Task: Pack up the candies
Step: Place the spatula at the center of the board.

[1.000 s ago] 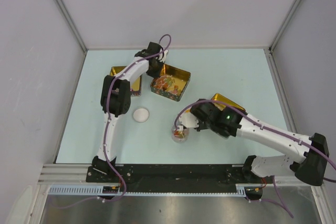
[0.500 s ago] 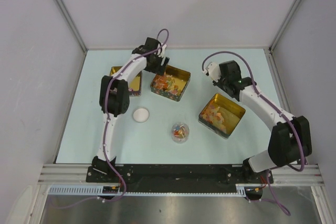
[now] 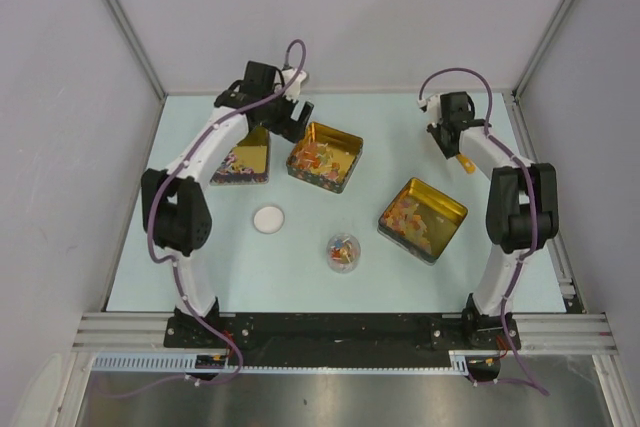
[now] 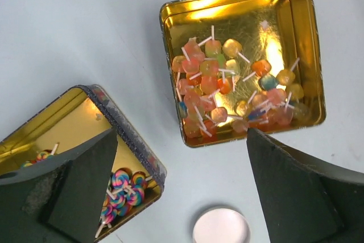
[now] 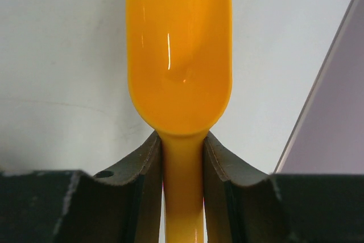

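Note:
The candies are small multicoloured sweets on white sticks. They lie in a gold tin [image 3: 325, 157] at the back middle and a gold tin [image 3: 422, 219] at the right. A small clear round pot [image 3: 343, 252] holds a few more. My left gripper [image 3: 288, 119] hangs open and empty above the back-left area. In the left wrist view it [image 4: 187, 197] looks down on candies [image 4: 227, 83] in one tin and swirl candies [image 4: 122, 194] in another. My right gripper [image 3: 455, 142] at the back right is shut on the handle of an empty orange scoop [image 3: 465, 163], also in the right wrist view [image 5: 179, 55].
A third gold tin [image 3: 240, 162] lies at the back left, partly under the left arm. A white round lid [image 3: 268, 219] lies flat left of the clear pot, also in the left wrist view [image 4: 220, 226]. The enclosure's right wall [image 5: 335, 112] is close to the scoop.
My right gripper has swung from the clear pot at the front to the back right corner, carrying the scoop. My left gripper has drawn back and left from over the middle tin.

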Robot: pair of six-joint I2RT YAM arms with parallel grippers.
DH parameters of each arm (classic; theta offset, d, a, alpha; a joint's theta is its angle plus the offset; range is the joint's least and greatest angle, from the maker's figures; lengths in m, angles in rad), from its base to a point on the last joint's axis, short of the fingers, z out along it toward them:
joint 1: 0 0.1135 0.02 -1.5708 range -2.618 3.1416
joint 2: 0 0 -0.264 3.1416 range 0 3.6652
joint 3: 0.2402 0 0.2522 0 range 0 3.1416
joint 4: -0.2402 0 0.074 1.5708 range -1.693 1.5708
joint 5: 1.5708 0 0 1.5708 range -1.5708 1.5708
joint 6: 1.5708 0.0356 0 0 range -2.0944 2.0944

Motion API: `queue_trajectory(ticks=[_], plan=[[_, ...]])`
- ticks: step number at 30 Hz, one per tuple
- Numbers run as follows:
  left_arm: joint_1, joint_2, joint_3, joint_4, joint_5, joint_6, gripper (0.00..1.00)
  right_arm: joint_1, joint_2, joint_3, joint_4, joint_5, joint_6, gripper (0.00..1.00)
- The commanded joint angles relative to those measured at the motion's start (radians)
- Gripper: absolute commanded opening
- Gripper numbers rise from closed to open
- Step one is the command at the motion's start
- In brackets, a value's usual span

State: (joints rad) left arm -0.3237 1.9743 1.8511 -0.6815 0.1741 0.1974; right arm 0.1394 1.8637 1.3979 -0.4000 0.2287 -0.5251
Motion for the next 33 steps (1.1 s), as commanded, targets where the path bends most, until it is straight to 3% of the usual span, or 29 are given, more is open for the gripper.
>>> queue_trajectory(ticks=[1, 12, 23, 33], plan=[[0.012, -0.167, -0.208, 0.059, 0.068, 0.187, 1.0, -0.041, 0.067, 0.104, -0.011, -0.057, 0.043, 0.0], [0.012, -0.443, -0.72, 0.132, 0.067, 0.433, 1.0, -0.083, 0.193, 0.131, -0.02, -0.063, 0.034, 0.0], [0.012, -0.604, -0.929, 0.106, 0.079, 0.53, 1.0, -0.101, 0.224, 0.128, -0.043, -0.091, 0.025, 0.02], [-0.011, -0.652, -1.044, 0.14, 0.041, 0.573, 1.0, -0.132, 0.258, 0.113, -0.06, -0.117, 0.033, 0.04]])
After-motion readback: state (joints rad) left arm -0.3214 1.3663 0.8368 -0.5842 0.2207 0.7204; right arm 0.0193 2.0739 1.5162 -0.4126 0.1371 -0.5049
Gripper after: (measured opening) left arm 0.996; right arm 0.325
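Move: The round white lid lies about 18 cm back, 4 cm to the left and 17 cm below the open left hand; the gummy tin is some 9 cm right and 2 cm back of that hand, the lollipop tin 13 cm left and 1 cm back, both about 16 cm down. The right hand holds the orange spatula; its bare landing patch is 2 cm ahead, 4 cm right and 10 cm below, with the right-hand tin 19 cm back, 9 cm left. Back about 21 cm, with roughly 12 cm of sinking and 8 cm to its left, the left hand leaves the tins for the white lid, fingers still wide open, turning clockwise and pointing more steeply down. The right hand sinks quickly, then eases, drifting right, its fingers keeping their pinch at the spatula's neck as they lower it to the board. ##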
